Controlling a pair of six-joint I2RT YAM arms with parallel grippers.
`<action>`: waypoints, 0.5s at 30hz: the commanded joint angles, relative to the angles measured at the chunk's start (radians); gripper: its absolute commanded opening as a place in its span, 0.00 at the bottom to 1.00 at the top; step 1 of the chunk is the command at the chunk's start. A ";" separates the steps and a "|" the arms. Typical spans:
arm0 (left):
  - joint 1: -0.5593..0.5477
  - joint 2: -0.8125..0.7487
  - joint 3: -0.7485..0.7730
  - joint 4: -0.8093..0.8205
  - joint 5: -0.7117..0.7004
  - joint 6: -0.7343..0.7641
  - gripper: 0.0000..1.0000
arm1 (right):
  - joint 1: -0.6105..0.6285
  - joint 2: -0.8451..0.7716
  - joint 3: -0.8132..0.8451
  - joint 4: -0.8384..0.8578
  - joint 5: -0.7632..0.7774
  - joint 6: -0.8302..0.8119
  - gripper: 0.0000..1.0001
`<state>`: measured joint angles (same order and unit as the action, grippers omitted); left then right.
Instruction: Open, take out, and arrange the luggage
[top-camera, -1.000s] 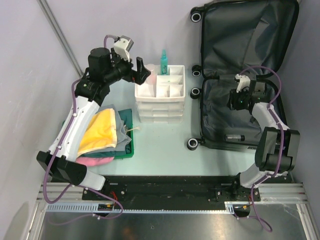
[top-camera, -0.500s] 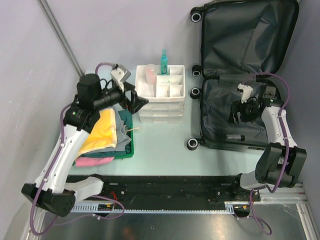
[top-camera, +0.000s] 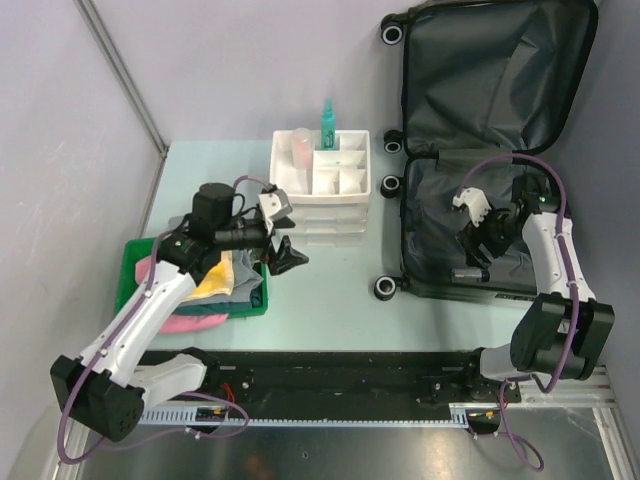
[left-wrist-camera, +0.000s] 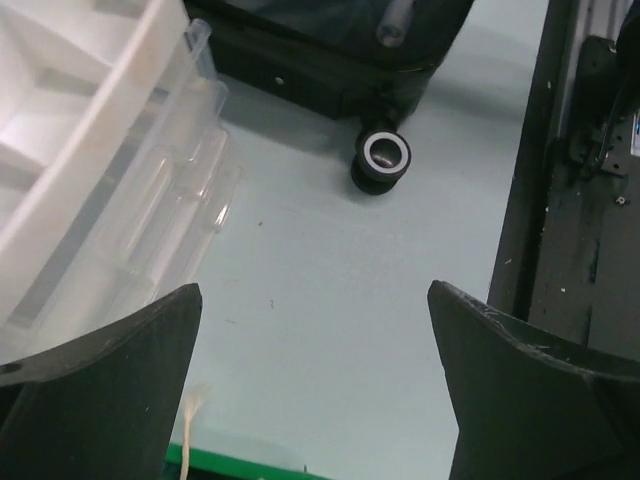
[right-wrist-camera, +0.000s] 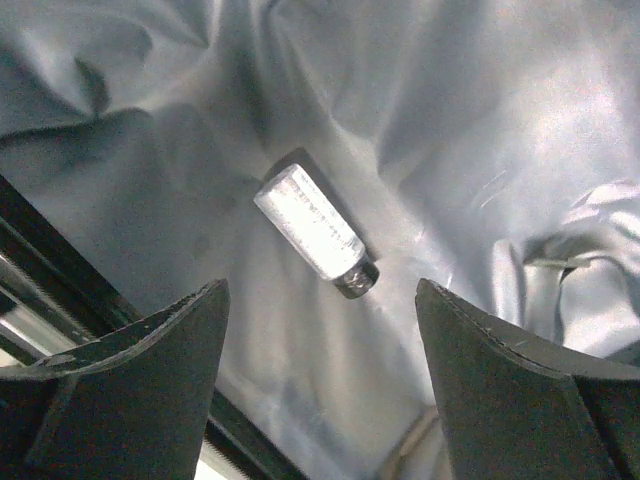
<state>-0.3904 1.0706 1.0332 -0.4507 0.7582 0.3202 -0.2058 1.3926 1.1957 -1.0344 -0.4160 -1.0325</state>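
Observation:
The luggage (top-camera: 495, 120) lies open at the right of the table, both halves lined in dark grey fabric (right-wrist-camera: 450, 120). In its near half rests a small clear bottle with a dark cap (top-camera: 468, 272) (right-wrist-camera: 315, 232). My right gripper (top-camera: 478, 248) (right-wrist-camera: 320, 290) hangs open just above that bottle, touching nothing. The left gripper (top-camera: 288, 255) (left-wrist-camera: 315, 290) is open and empty over bare table, between the green tray and the luggage's near wheel (left-wrist-camera: 385, 155).
A white drawer box (top-camera: 322, 190) (left-wrist-camera: 90, 150) stands mid-table, with a teal bottle (top-camera: 327, 125) and a pink tube (top-camera: 300, 148) in its top compartments. The green tray (top-camera: 135, 262) (left-wrist-camera: 250, 465) at the left carries folded clothes (top-camera: 215, 285). Grey walls stand to the left and behind.
The left arm drew back from the drawer box toward the near side. The right gripper opened wider and moved nearer, down over the bottle.

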 joint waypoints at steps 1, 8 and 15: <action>-0.031 0.029 -0.016 0.085 0.012 0.160 1.00 | 0.000 0.080 0.036 -0.045 -0.050 -0.299 0.79; -0.031 0.144 0.039 0.101 -0.056 0.169 1.00 | 0.031 0.213 0.036 -0.006 -0.096 -0.474 0.64; -0.030 0.196 0.030 0.101 -0.109 0.241 1.00 | 0.083 0.321 0.035 -0.046 -0.118 -0.535 0.57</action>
<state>-0.4225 1.2568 1.0271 -0.3775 0.6647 0.4694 -0.1467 1.6634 1.2068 -1.0473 -0.4889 -1.4849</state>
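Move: The small bottle lying in the open suitcase is about 2 cm ahead of the right hand, roughly 1 cm to its left and some 11 cm below. The suitcase's near rim runs about 8 cm closer to the robot than the bottle, and its nearest wheel is around 23 cm to the hand's left and 4 cm back. From the left hand, the bottle is about 44 cm right, 8 cm ahead and 23 cm down. Towards the small bottle the right hand sinks about 7 cm, easing slightly left and forward, while its wrist turns nearly 30 degrees counter-clockwise to line up with it and the fingers narrow part way, still empty. The left hand, open and empty, first slips a little right, then goes forward and steadily down through free air. ##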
